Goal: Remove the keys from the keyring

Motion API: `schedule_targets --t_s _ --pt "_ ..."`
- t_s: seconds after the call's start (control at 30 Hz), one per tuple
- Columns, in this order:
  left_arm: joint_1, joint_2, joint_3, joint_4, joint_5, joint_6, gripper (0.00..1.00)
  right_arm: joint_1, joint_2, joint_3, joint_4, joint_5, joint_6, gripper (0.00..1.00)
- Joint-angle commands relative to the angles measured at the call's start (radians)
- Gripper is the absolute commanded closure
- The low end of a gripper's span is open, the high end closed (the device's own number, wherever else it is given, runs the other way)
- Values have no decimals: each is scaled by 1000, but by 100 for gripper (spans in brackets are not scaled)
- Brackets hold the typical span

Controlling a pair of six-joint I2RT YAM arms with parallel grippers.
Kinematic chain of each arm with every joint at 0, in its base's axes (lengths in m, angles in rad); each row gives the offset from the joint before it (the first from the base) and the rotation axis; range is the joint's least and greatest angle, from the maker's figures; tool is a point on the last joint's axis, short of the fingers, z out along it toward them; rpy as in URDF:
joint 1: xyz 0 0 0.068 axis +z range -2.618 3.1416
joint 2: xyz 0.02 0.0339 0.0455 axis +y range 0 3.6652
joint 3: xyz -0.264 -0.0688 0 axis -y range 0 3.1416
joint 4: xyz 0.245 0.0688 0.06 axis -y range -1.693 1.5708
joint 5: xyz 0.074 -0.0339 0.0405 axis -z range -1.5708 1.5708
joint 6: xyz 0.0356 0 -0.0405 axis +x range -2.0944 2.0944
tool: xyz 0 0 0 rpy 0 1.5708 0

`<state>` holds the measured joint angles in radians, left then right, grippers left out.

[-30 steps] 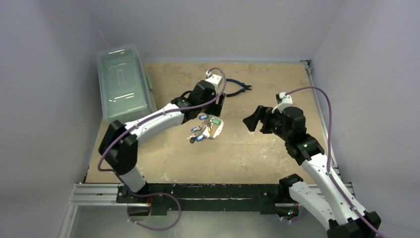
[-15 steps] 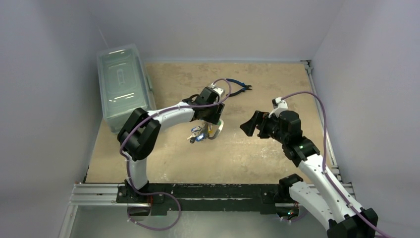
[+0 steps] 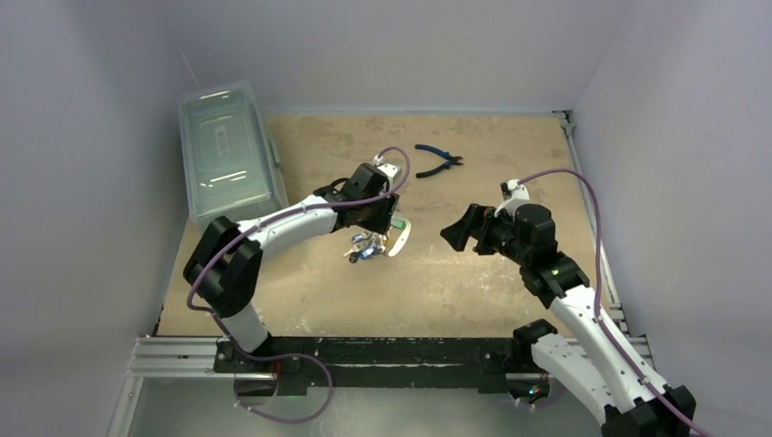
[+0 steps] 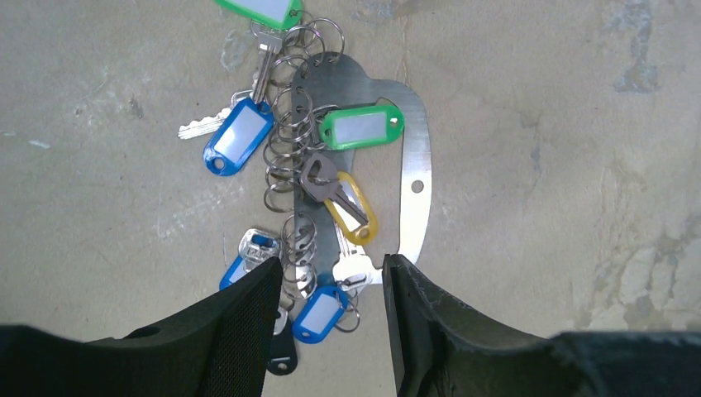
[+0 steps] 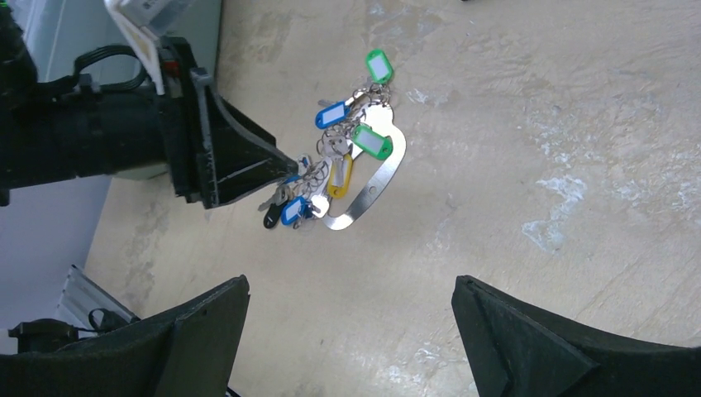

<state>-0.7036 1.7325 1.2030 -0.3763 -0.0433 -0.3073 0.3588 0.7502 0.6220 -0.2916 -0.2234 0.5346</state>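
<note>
The keyring (image 4: 416,178) is a pale silver oval loop lying flat on the table. Several keys (image 4: 240,136) with blue, green and yellow tags hang on small rings along its left side. My left gripper (image 4: 332,260) is open and low over the loop's near end, with a blue tag and a silver key between its jaws. In the top view the left gripper (image 3: 387,226) sits over the keyring (image 3: 401,235) and the keys (image 3: 363,248). My right gripper (image 3: 455,231) is wide open and empty to the right. Its view shows the keyring (image 5: 376,184) and keys (image 5: 332,114) ahead of the right gripper (image 5: 351,285).
Blue-handled pliers (image 3: 437,161) lie at the back of the table, behind the left arm. A clear plastic lidded box (image 3: 228,150) stands along the left edge. A grey wall runs close on the right side.
My left gripper has come down and nearer over the keyring. My right gripper dipped slightly and then held still.
</note>
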Motion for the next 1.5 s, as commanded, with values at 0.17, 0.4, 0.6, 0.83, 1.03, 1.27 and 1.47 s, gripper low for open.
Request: schedule_targets --t_s 0.17,0.4,0.6,0.83,1.03,1.27,1.47 --pt "-2 -44 -52 80 39 -27 57 -1 0 -22 50 -24 19 2" --pt "-1 55 -11 129 15 -89 60 -1 -9 -8 40 -24 18 2" --pt "-1 151 26 160 3 -133 63 -1 -1 -18 47 -21 26 2" --pt "-1 186 58 174 -39 -179 64 -1 9 -36 67 -27 39 2" --pt "-1 184 77 213 -54 -216 65 -1 11 -37 71 -35 39 2" --pt "-1 251 108 233 -23 -235 70 -2 14 -40 74 -35 42 2" --pt "-1 216 72 242 -10 -249 75 -1 6 -65 92 -29 54 2"
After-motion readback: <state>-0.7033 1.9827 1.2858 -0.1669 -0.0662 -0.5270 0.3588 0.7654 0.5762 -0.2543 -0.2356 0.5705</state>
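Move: The grey key lying on the yellow tag is about 3 cm ahead of the left hand, 2 cm to its right and 6 cm below. At that same height, the yellow tag's middle is 1 cm ahead and 3 cm right, the nearer green tag 4 cm ahead and 6 cm right, and the lower blue tag 3 cm back and 2 cm left. From the idle right hand the key lies some 10 cm ahead, 14 cm left and 17 cm below. After a slight lift and draw back of about 1 cm, the left hand sinks some 6 cm into the bunch of keys, its half-open fingers slowly narrowing around the head of the grey key. Staying low, it then carries on forward and to the right, about 4 cm each way, turning some 10 degrees counter-clockwise and dragging the bunch along, while the fingers draw in to about a quarter open with the key head between them. ##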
